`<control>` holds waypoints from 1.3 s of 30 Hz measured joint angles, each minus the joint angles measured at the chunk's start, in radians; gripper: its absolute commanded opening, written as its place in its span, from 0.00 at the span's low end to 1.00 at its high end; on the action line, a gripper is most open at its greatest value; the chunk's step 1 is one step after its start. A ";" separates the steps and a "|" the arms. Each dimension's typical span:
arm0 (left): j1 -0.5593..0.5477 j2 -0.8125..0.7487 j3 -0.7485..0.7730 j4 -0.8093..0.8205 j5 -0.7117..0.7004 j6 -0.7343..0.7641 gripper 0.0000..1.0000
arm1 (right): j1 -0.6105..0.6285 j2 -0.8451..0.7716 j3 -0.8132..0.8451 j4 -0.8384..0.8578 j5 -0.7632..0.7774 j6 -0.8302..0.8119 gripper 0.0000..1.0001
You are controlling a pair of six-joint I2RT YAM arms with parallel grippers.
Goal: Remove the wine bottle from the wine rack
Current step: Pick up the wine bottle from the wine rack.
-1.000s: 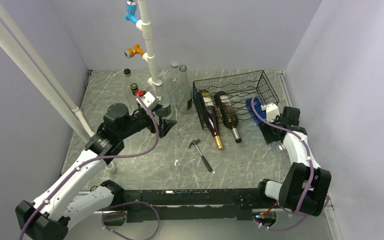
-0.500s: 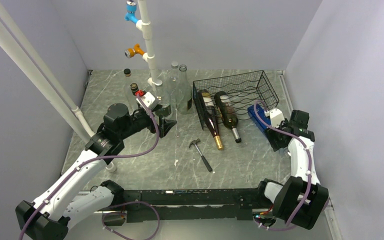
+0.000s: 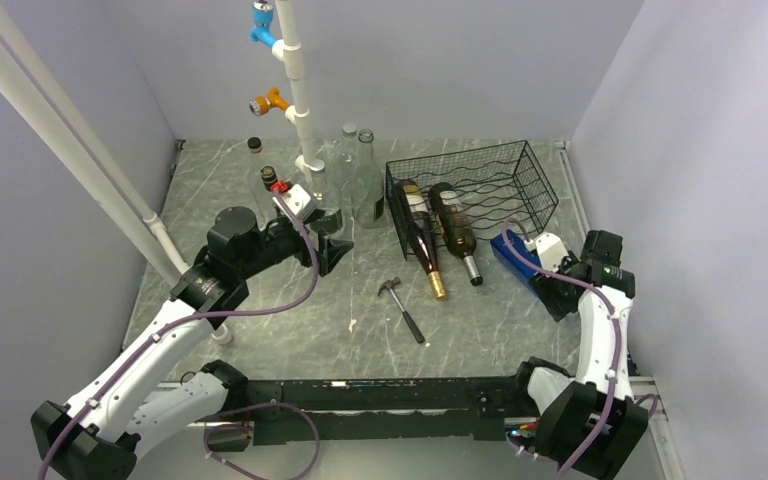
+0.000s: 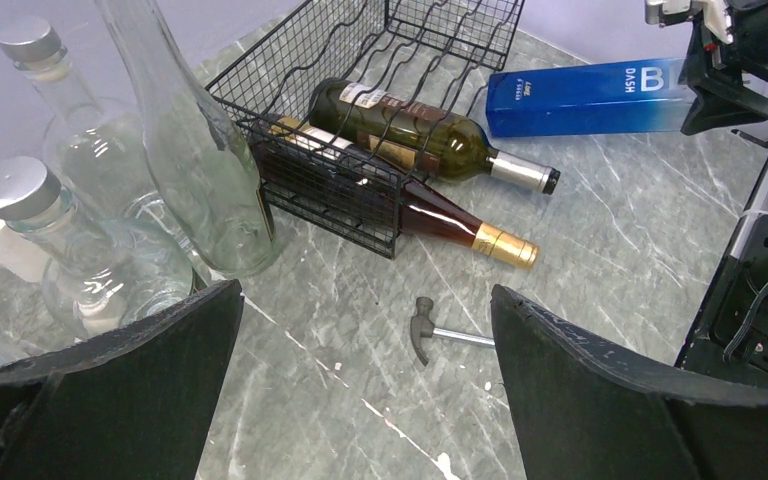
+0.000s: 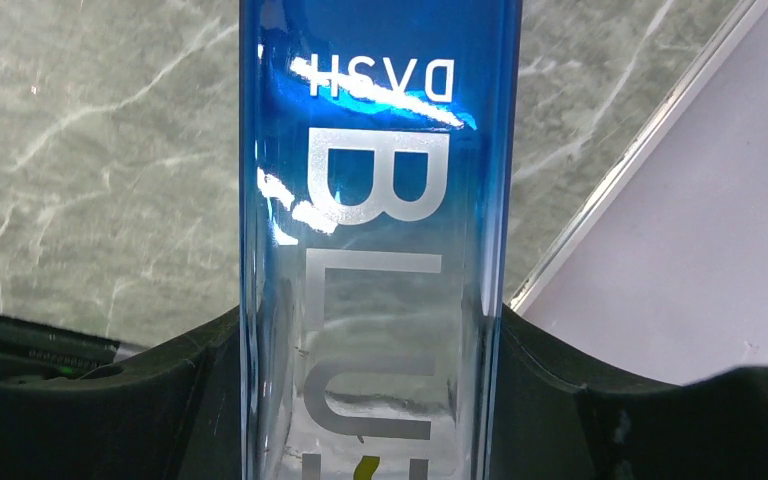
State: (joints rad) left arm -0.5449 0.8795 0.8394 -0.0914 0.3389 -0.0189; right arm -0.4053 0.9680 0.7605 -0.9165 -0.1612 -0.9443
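Observation:
The black wire wine rack point(image 3: 505, 175) point(image 4: 360, 30) stands at the back right of the table. Two dark wine bottles lie in its left end, necks poking out toward me: a reddish one with a gold cap point(image 3: 422, 235) point(image 4: 450, 220) and a green one with a silver cap point(image 3: 455, 232) point(image 4: 420, 135). My right gripper point(image 3: 550, 275) point(image 5: 375, 400) is shut on a blue square bottle point(image 3: 513, 252) point(image 4: 590, 97) point(image 5: 380, 240), held outside the rack by its near right corner. My left gripper point(image 3: 332, 245) point(image 4: 365, 380) hangs open left of the rack, holding nothing.
A small hammer point(image 3: 402, 305) point(image 4: 440, 333) lies on the marble table in front of the rack. Several clear glass bottles point(image 3: 365, 180) point(image 4: 195, 150) stand beside a white pipe stand point(image 3: 295, 90) just left of the rack. The right wall is close behind my right arm.
My right gripper has drawn the blue bottle toward the near edge and rightward, away from the rack. The left arm has not moved.

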 measured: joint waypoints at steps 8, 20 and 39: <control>-0.010 0.000 -0.016 0.018 0.070 0.028 0.99 | 0.000 -0.022 0.053 -0.114 0.038 -0.097 0.00; -0.036 0.024 -0.044 0.057 0.213 0.050 0.99 | -0.001 -0.023 0.151 -0.262 0.119 -0.332 0.00; -0.135 0.111 -0.117 0.232 0.455 0.069 0.99 | -0.001 -0.057 0.307 -0.507 0.154 -0.841 0.00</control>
State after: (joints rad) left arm -0.6796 0.9909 0.7227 0.1406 0.7940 0.0498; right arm -0.4061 0.9108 1.0679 -1.4239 -0.0071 -1.7855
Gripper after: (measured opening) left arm 0.995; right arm 0.638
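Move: The right hand already grips the blue wine bottle clear of the rack; the open left gripper waits about 45 cm to its left, 6 cm ahead and 19 cm higher. From the right hand the green bottle lies 22 cm left and 12 cm ahead. For the left hand, the blue bottle's middle is some 42 cm right, 3 cm back and 18 cm lower, the hammer about 11 cm right, 12 cm back and 28 cm below. Keeping its pinch on the sides of the blue wine bottle, the right hand lifts it about 8 cm while drawing back some 5 cm, farther from the rack, and swings it roughly 45 degrees counter-clockwise so the blue base end comes round towards the left gripper. The left hand, empty with fingers still wide open, comes back about 8 cm and right about 7 cm, sinking a little towards the hammer's side of the table and turning some 35 degrees clockwise until its fingers point right at the bottle's side of the bench. ##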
